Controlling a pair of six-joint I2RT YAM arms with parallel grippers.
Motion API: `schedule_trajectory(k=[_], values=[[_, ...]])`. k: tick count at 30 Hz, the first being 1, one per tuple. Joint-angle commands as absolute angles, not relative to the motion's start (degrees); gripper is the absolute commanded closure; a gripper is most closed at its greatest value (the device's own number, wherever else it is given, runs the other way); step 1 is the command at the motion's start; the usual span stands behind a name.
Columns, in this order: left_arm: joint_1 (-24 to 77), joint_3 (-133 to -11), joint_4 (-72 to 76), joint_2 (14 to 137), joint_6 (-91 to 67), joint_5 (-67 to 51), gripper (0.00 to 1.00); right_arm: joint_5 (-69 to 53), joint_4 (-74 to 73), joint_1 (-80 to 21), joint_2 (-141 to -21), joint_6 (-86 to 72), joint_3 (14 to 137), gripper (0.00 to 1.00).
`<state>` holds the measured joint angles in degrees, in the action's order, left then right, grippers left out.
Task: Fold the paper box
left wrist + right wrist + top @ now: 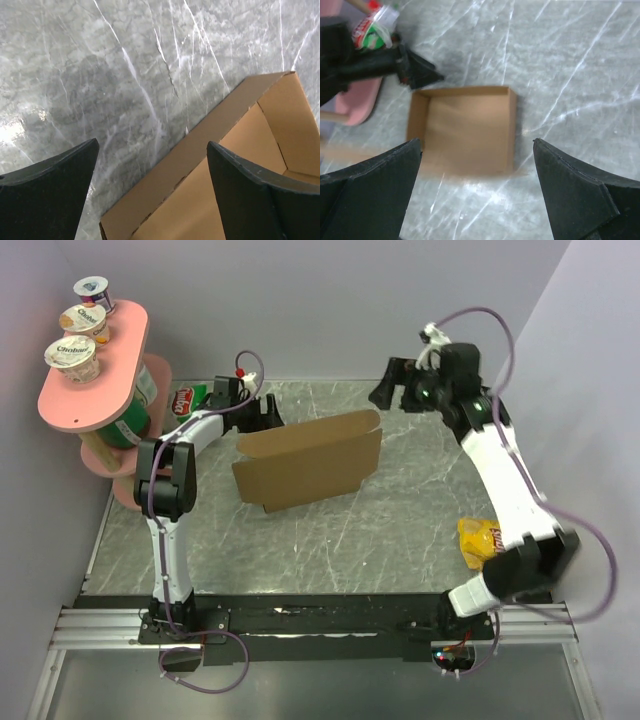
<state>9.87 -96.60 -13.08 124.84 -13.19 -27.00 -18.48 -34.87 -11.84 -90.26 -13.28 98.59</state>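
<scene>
The paper box is brown cardboard lying mid-table, with its left, far and right walls raised like a shallow tray. My left gripper hovers at the box's far-left corner, open and holding nothing. In the left wrist view that gripper spans a raised wall of the box. My right gripper hangs high beyond the box's far-right corner, open and empty. The right wrist view shows this gripper looking down on the box from well above it.
A pink tiered stand with three yogurt cups fills the far left. A red-green packet lies by the left gripper. A yellow bag sits near the right arm's base. Walls close in on the left, back and right.
</scene>
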Motion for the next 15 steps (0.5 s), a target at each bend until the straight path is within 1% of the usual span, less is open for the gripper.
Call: schedule_trajectory(k=[1, 2, 5, 7, 8, 9, 11, 15], values=[[9.8, -93.6, -10.7, 123.6, -16.0, -26.8, 0.06, -14.8, -26.8, -12.1, -74.1, -17.0, 87.2, 0.0], [9.8, -92.4, -10.8, 122.8, -18.2, -26.4, 0.07, -14.4, -26.1, -12.3, -71.5, -17.6, 81.7, 0.0], [9.8, -85.6, -8.6, 118.1, -23.8, -23.9, 0.06, -13.8, -25.4, -12.9, -63.5, -19.4, 71.9, 0.0], [9.8, -78.2, -6.1, 113.4, -27.5, -23.6, 0.06, -12.9, -25.1, -14.2, -58.8, -21.6, 66.9, 0.01], [9.8, -75.7, -4.3, 111.9, -30.9, -23.9, 0.06, -13.1, -24.1, -15.7, -57.3, -22.6, 61.6, 0.01], [9.9, -70.3, -0.9, 108.7, -32.7, -24.3, 0.06, -13.1, -22.2, -16.8, -56.1, -24.3, 59.0, 0.01], [11.2, -64.9, 3.7, 105.4, -37.1, -26.2, 0.07, -13.4, -19.6, -19.2, -53.4, -25.8, 52.7, 0.01], [15.1, -51.8, 8.8, 94.8, -40.8, -22.8, 0.06, -13.6, -16.6, -22.7, -52.1, -27.1, 48.2, 0.01]])
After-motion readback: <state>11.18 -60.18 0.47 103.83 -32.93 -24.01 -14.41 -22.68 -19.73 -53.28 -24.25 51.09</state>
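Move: The open left hand is at the paper box's far-left corner; the tray's middle lies about 9 cm back, 9 cm right and 3 cm below. The upright lid's middle is some 14 cm back and 8 cm right of it, and the green snack bag about 19 cm left and 3 cm farther out. The high, open right hand has the lid about 8 cm back, 15 cm left and 18 cm down. Left hand drags the box's far-left corner back 12 cm; right sweeps back 15, then down towards the lid. ##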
